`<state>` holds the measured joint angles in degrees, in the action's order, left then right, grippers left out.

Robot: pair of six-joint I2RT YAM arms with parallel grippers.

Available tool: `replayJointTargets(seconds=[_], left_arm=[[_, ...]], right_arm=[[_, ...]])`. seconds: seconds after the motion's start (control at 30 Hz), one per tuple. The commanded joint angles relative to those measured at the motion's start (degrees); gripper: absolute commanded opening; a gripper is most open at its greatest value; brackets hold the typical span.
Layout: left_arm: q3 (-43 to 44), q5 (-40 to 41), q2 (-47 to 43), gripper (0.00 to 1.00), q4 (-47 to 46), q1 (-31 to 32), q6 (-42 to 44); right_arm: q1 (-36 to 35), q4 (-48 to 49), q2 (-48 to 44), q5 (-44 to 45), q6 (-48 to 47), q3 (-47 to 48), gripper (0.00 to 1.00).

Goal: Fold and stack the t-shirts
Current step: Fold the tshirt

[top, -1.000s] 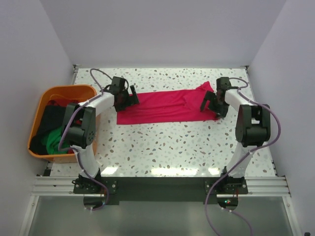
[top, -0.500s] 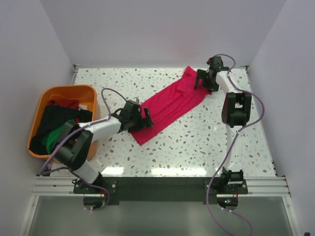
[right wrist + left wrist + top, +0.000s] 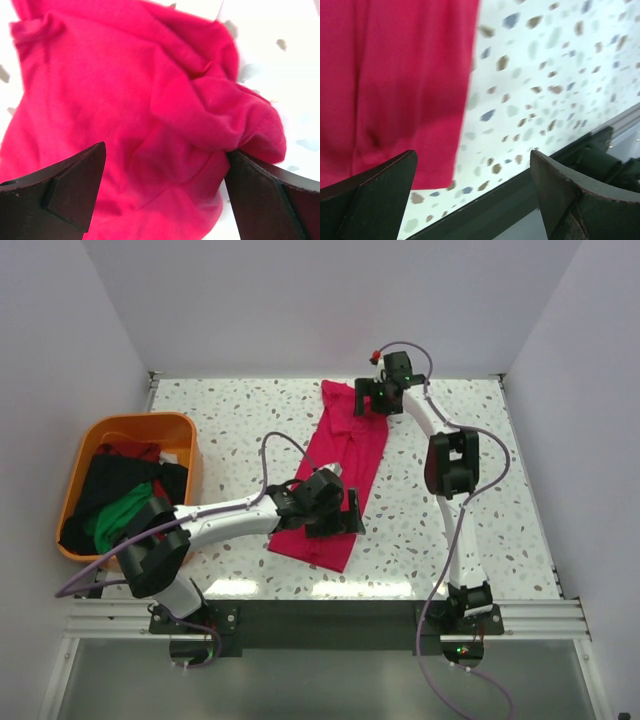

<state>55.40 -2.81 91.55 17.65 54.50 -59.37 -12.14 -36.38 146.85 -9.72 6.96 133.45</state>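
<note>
A bright crimson-pink t-shirt (image 3: 345,455) lies folded into a long strip on the speckled table (image 3: 240,420), running from the far middle toward the near edge. My left gripper (image 3: 340,518) hovers above its near end, jaws wide open. In the left wrist view the gripper (image 3: 474,155) spans the t-shirt's (image 3: 395,75) corner and bare table. My right gripper (image 3: 365,400) is at the far end, open. Bunched cloth (image 3: 140,100) lies between its spread jaws (image 3: 166,150). Black (image 3: 110,485), green (image 3: 120,520) and dark red (image 3: 130,450) t-shirts lie in the tub.
The orange tub (image 3: 135,420) stands at the table's left side. White walls close in the back and both sides. The table's dark front rail (image 3: 545,165) runs on the near side of the left gripper.
The pink t-shirt has swung from lying crosswise to lying lengthwise. My left gripper moved near and right with one end; my right gripper moved far and left with the other.
</note>
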Motion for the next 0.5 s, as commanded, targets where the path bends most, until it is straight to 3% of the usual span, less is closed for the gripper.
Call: replayJointTargets(seconds=[0.0, 0.2, 0.3, 0.47], left_arm=[[6.8, 5.2, -3.4, 1.0, 3.5, 0.6, 1.2], [5.0, 15.6, -11.4, 1.0, 14.9, -0.2, 2.2], [-0.4, 16.8, -16.0, 1.0, 20.5, -4.1, 1.4], [-13.9, 14.5, -25.2, 1.0, 20.8, -11.7, 2.1]], right_arm=[[0.0, 0.4, -8.7, -6.3, 2.4, -1.0, 0.99], [-0.7, -6.2, -20.4, -1.6, 3.8, -6.6, 0.98], [-1.9, -8.2, -30.4, 2.0, 6.6, -18.5, 0.99], [-11.6, 0.8, -55.7, 13.1, 13.8, -53.6, 0.99]])
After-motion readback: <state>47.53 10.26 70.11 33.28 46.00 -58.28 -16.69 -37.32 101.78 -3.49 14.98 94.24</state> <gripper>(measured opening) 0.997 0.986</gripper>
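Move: The pink t-shirt lies as a long strip running away from the robot, its middle about 15 cm ahead of the left hand and 5 cm below; its near-left corner is some 15 cm left of that hand and 4 cm back. The orange bin stands roughly 43 cm left and 10 cm ahead of the left hand. From the right hand, at the far end, the shirt's middle lies about 22 cm back, 8 cm left and 3 cm lower. The t-shirt's bunched far end comes free of the right hand's open fingers: that hand lifts, then also draws back, ending about 15 cm up and 15 cm back. Near the robot, the open left hand arcs up over the strip and down again while swinging some 12 cm left towards the near-left corner, turning about 15 degrees counter-clockwise. ##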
